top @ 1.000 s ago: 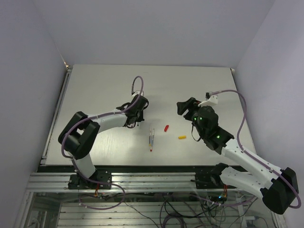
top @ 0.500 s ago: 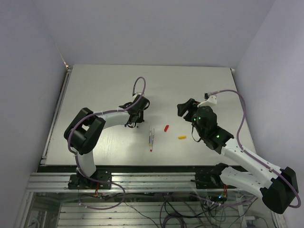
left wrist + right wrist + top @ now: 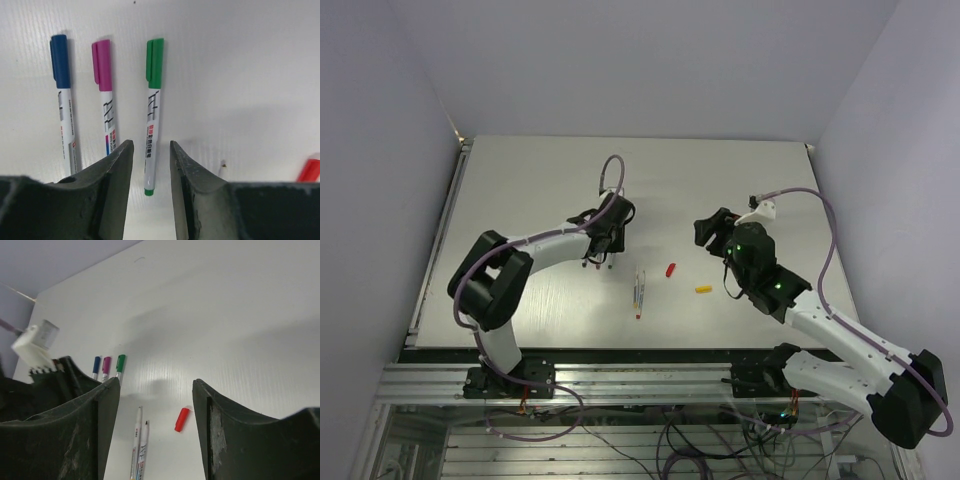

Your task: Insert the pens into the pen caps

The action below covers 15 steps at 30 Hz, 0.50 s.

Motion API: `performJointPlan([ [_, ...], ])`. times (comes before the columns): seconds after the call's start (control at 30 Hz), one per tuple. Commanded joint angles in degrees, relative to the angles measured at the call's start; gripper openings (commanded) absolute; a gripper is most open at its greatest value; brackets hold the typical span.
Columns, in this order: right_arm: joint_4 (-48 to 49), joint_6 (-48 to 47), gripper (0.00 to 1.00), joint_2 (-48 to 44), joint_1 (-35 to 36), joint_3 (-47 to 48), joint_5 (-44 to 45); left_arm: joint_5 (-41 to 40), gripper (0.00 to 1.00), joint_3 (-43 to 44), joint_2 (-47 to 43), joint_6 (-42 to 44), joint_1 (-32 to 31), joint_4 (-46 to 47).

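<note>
Three capped pens lie side by side on the table: a blue-capped one (image 3: 61, 90), a magenta-capped one (image 3: 104, 90) and a green-capped one (image 3: 152, 115). My left gripper (image 3: 151, 144) is open, its jaws standing either side of the green-capped pen's tail with a gap on each side. Two uncapped pens (image 3: 639, 290) lie together in the middle, also seen from the right wrist (image 3: 139, 440). A loose red cap (image 3: 670, 269) lies to their right, and a yellow cap (image 3: 702, 289) further right. My right gripper (image 3: 156, 381) hangs open and empty above the red cap (image 3: 182, 419).
The white table (image 3: 520, 190) is walled by pale panels at the back and sides. The left arm's cable (image 3: 611, 175) loops above its wrist. The right arm's cable (image 3: 830, 240) arcs over the table's right side.
My left gripper has gone from shut to open, with the green-capped pen lying between its jaws. The right arm has hardly moved.
</note>
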Motion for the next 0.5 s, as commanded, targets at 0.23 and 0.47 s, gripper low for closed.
performJointPlan([
  [0.23,-18.0,4.9,0.57,5.3,-0.2,6.5,7.4,4.0,0.46,-2.3,-12.8,-0.6,-2.9,-1.5],
  [0.47,-23.7,9.0,0.56,4.4,-0.4,3.7,6.4,1.2,0.47,-6.5,-13.8,-3.8,-12.4,-3.4],
])
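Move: Some 9 cm back and 5 cm to the right of the left hand, about 2 cm lower, lies the yellow-ended pen. The red-ended pen is 10 cm back and 6 cm right, and the red cap 5 cm back and 13 cm right. The green pen, already let go, lies about 2 cm ahead. From the right hand the yellow cap is roughly 4 cm back, 2 cm right and 19 cm below; the red cap lies level with that hand, 5 cm left. Rising about 7 cm clear of the capped green pen with its fingers still half open, the left hand then swings back 5 cm and right 4 cm towards the two uncapped pens, its fingers tilting up slightly and turning clockwise. Meanwhile the right hand, open and empty, sinks some 5 cm and drifts right towards the yellow cap, tipping its fingers about 15 degrees further down. ##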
